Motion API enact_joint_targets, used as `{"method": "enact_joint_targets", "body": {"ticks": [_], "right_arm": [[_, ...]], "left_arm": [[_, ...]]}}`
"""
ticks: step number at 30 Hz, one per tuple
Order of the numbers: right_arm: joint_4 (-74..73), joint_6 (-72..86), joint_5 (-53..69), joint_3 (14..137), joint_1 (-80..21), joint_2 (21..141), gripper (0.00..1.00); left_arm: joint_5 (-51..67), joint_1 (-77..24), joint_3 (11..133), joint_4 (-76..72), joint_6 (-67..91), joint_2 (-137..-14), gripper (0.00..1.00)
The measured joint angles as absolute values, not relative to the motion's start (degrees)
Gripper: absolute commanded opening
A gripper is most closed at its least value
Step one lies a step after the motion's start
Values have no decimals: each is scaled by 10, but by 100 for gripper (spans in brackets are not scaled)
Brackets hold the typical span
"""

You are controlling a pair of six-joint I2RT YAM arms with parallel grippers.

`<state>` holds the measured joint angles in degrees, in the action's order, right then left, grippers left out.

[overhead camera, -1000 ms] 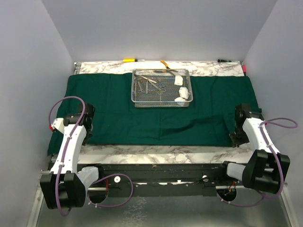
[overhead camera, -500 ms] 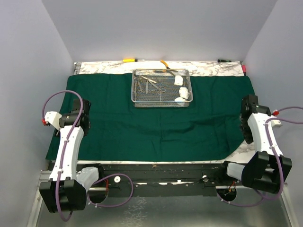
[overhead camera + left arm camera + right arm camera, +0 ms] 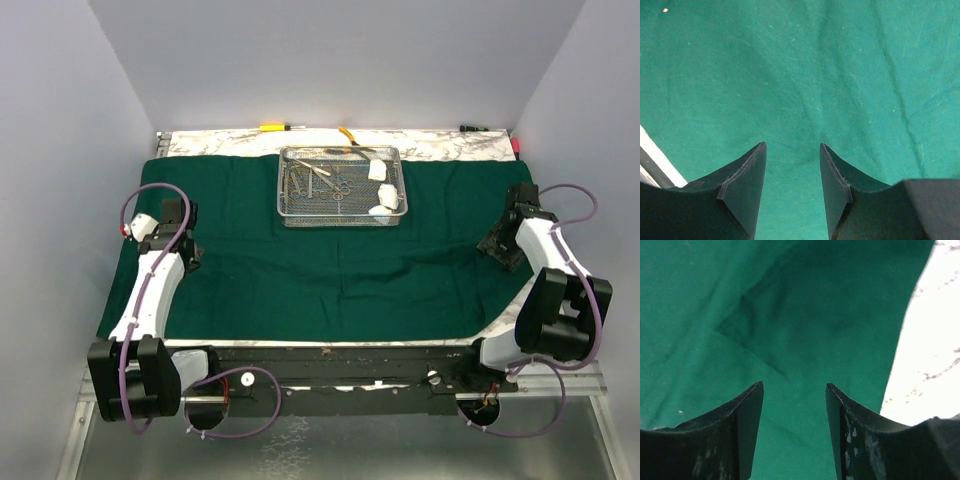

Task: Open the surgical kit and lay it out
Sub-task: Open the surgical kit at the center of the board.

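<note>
The dark green cloth (image 3: 330, 250) lies spread flat over the table. The wire-mesh steel tray (image 3: 342, 209) stands on its far middle, holding silver clamps and tweezers (image 3: 320, 180) and white gauze rolls (image 3: 383, 196). My left gripper (image 3: 183, 238) is open and empty above the cloth's left part; the left wrist view shows only cloth (image 3: 790, 75) between its fingers. My right gripper (image 3: 498, 244) is open and empty above the cloth's right part, near the cloth's edge (image 3: 900, 340) and the marble table (image 3: 930, 350).
A yellow-handled tool (image 3: 272, 127) and another yellow-handled tool (image 3: 347, 133) lie on the marble strip (image 3: 440, 145) behind the cloth. A red item (image 3: 517, 144) sits at the far right corner. Walls close in left, right and back.
The cloth's near edge has been pulled toward me and now covers the front marble strip. Both grippers have let go and moved up and inward over the cloth.
</note>
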<state>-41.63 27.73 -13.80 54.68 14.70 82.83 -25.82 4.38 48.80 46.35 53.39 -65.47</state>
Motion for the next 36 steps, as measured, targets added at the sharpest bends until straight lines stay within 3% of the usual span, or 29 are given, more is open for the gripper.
{"method": "enact_joint_targets", "body": {"ticks": [9,17,26,31,36], "right_arm": [[-395,228,-76,610,145,934,56],[-406,223,-90,637,135,998,48],[-434,257,-171,655,132,1025,31],[-443,270,-204,655,132,1026,9],[-447,280,-219,655,132,1028,7]], "left_arm": [[-234,44,482,425,524,-696,50],[-234,44,482,405,526,-743,50],[-235,45,482,386,529,-792,49],[-235,48,482,376,529,-820,48],[-235,50,482,371,526,-840,47]]}}
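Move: The green drape's turned-over flap lies about 2 cm ahead, 2 cm right and 4 cm below the right hand, with the bare marble patch some 16 cm back and 5 cm right of that hand and the wire basket about 17 cm ahead, 37 cm left. Under the left hand the drape's left part is around 2 cm ahead, straight in line and 8 cm down; from there the basket is roughly 20 cm ahead and 37 cm right. The drape's turned-over flap is what the right hand closes on: open fingers reach forward and down about 4 cm, then slide some 3 cm right and 2 cm back while they shut on the cloth, seeming to pinch it, tips tilting back towards the base about 15 degrees. Meanwhile the left hand sinks about 7 cm and goes slightly forward to the drape's left part, its fingers staying half open and tilting more upright. ##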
